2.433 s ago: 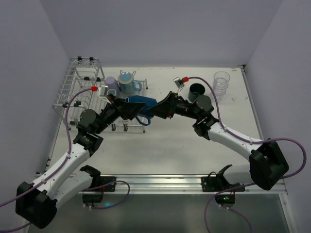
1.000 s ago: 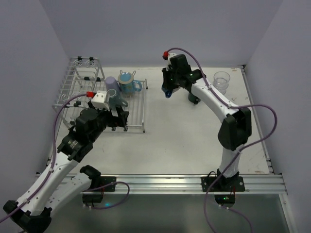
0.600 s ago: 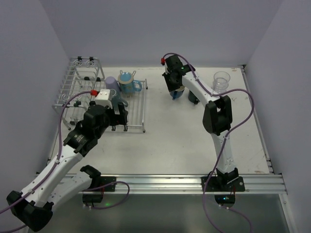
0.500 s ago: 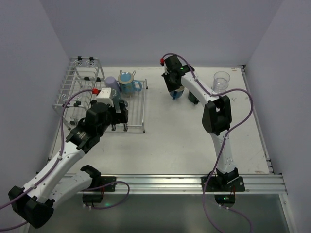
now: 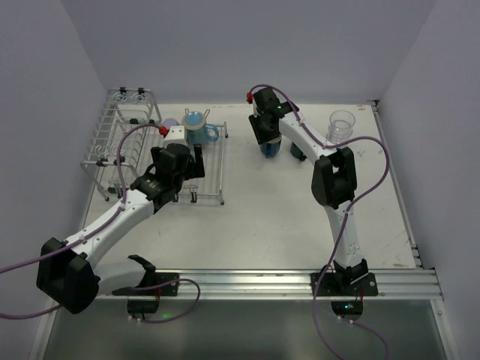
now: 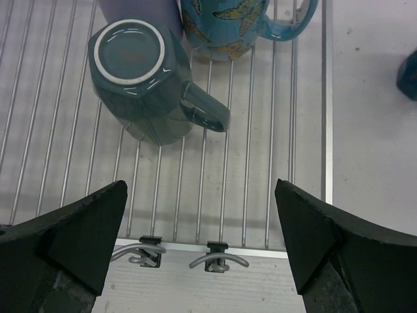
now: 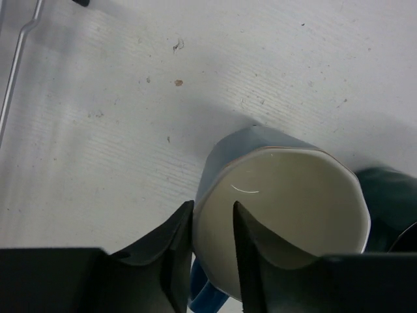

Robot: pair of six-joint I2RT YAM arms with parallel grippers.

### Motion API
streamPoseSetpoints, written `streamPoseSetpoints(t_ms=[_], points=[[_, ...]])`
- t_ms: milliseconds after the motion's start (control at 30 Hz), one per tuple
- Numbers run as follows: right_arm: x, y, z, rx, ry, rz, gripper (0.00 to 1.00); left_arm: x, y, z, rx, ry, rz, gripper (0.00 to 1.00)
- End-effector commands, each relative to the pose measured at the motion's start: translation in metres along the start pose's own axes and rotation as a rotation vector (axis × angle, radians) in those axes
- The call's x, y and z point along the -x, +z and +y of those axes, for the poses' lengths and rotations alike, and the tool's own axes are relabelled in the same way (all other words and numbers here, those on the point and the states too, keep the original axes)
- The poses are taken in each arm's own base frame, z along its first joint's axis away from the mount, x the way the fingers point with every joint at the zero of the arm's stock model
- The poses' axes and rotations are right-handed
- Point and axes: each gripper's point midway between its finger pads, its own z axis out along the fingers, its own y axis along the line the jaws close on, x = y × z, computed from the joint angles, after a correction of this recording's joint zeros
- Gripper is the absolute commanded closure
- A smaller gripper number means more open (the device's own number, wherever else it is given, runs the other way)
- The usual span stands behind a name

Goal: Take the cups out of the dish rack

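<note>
The dish rack (image 5: 214,162) stands at the far left; its flat grid (image 6: 260,163) fills the left wrist view. On the grid an upside-down dark teal mug (image 6: 140,78) lies next to a light blue butterfly mug (image 6: 228,26) and a lavender cup (image 6: 140,10). My left gripper (image 6: 202,241) hovers open and empty above the grid's front edge, and shows over the rack in the top view (image 5: 184,163). My right gripper (image 7: 212,222) is shut on the rim of a blue cup with cream inside (image 7: 287,208), one finger inside and one outside. The top view shows this right gripper (image 5: 268,139) and blue cup (image 5: 271,148) at the far middle.
A second dark teal cup (image 7: 384,195) stands right beside the blue cup, also seen in the top view (image 5: 298,152). A clear ribbed glass (image 5: 342,126) stands at the far right. The rack's taller basket section (image 5: 124,120) is at the far left. Purple walls enclose the table.
The right arm has carried the blue cup from the rack to the far middle and lowered it beside the dark teal cup. The left gripper let it go and moved forward over the grid.
</note>
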Motion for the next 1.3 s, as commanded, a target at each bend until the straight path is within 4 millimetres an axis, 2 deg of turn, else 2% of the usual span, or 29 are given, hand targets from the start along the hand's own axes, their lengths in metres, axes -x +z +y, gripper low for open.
streamPoseSetpoints(t_ms=[0, 133, 200, 233, 300, 333, 433, 533, 567, 667, 833, 1000, 1267], points=[[0.019, -0.023, -0.001, 0.006, -0.044, -0.071, 0.63, 0.049, 0.005, 0.001, 0.067, -0.091, -0.147, 0.00], [0.026, -0.039, 0.000, 0.018, -0.041, -0.104, 0.53, 0.053, 0.018, 0.009, 0.125, -0.086, -0.148, 0.00], [0.027, -0.044, 0.002, 0.031, -0.038, -0.116, 0.41, 0.054, 0.025, 0.017, 0.148, -0.093, -0.148, 0.00], [0.035, -0.056, 0.002, 0.042, -0.034, -0.154, 0.38, 0.052, 0.030, 0.023, 0.166, -0.096, -0.142, 0.00], [0.036, -0.065, 0.006, 0.063, -0.026, -0.171, 0.29, 0.053, 0.036, 0.027, 0.182, -0.099, -0.147, 0.00], [0.045, -0.082, 0.005, 0.068, -0.022, -0.220, 0.26, 0.055, 0.039, 0.031, 0.190, -0.100, -0.152, 0.00], [0.049, -0.099, 0.009, 0.092, -0.013, -0.265, 0.16, 0.059, 0.049, 0.037, 0.215, -0.102, -0.157, 0.00], [0.055, -0.131, 0.014, 0.139, 0.001, -0.331, 0.10, 0.061, 0.059, 0.039, 0.230, -0.105, -0.161, 0.00], [0.052, -0.133, 0.015, 0.150, 0.001, -0.331, 0.08, 0.065, 0.061, 0.039, 0.229, -0.109, -0.171, 0.00], [0.054, -0.152, 0.024, 0.198, -0.005, -0.376, 0.06, 0.067, 0.070, 0.039, 0.241, -0.097, -0.168, 0.00], [0.056, -0.170, 0.035, 0.260, -0.019, -0.424, 0.06, 0.065, 0.086, 0.045, 0.262, -0.111, -0.146, 0.00], [0.055, -0.176, 0.039, 0.282, -0.027, -0.431, 0.06, 0.055, 0.098, 0.050, 0.285, -0.111, -0.111, 0.00], [0.052, -0.177, 0.047, 0.315, -0.038, -0.430, 0.06, 0.045, 0.116, 0.048, 0.283, -0.099, -0.088, 0.00]])
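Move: The teal cup on the rack lies about 13 cm ahead of the left hand, 6 cm left and 10 cm below. The purple cup stands some 8 cm straight beyond the teal one, the butterfly mug 8 cm beyond and 7 cm to its right. The right hand's fingers straddle the blue cup's wall, its middle 3 cm ahead, 2 cm right, 4 cm below; the dark green cup stands 10 cm right of it. Left hand reaches 10 cm forward and left towards teal cup; right releases blue cup, rising about 15 cm. ##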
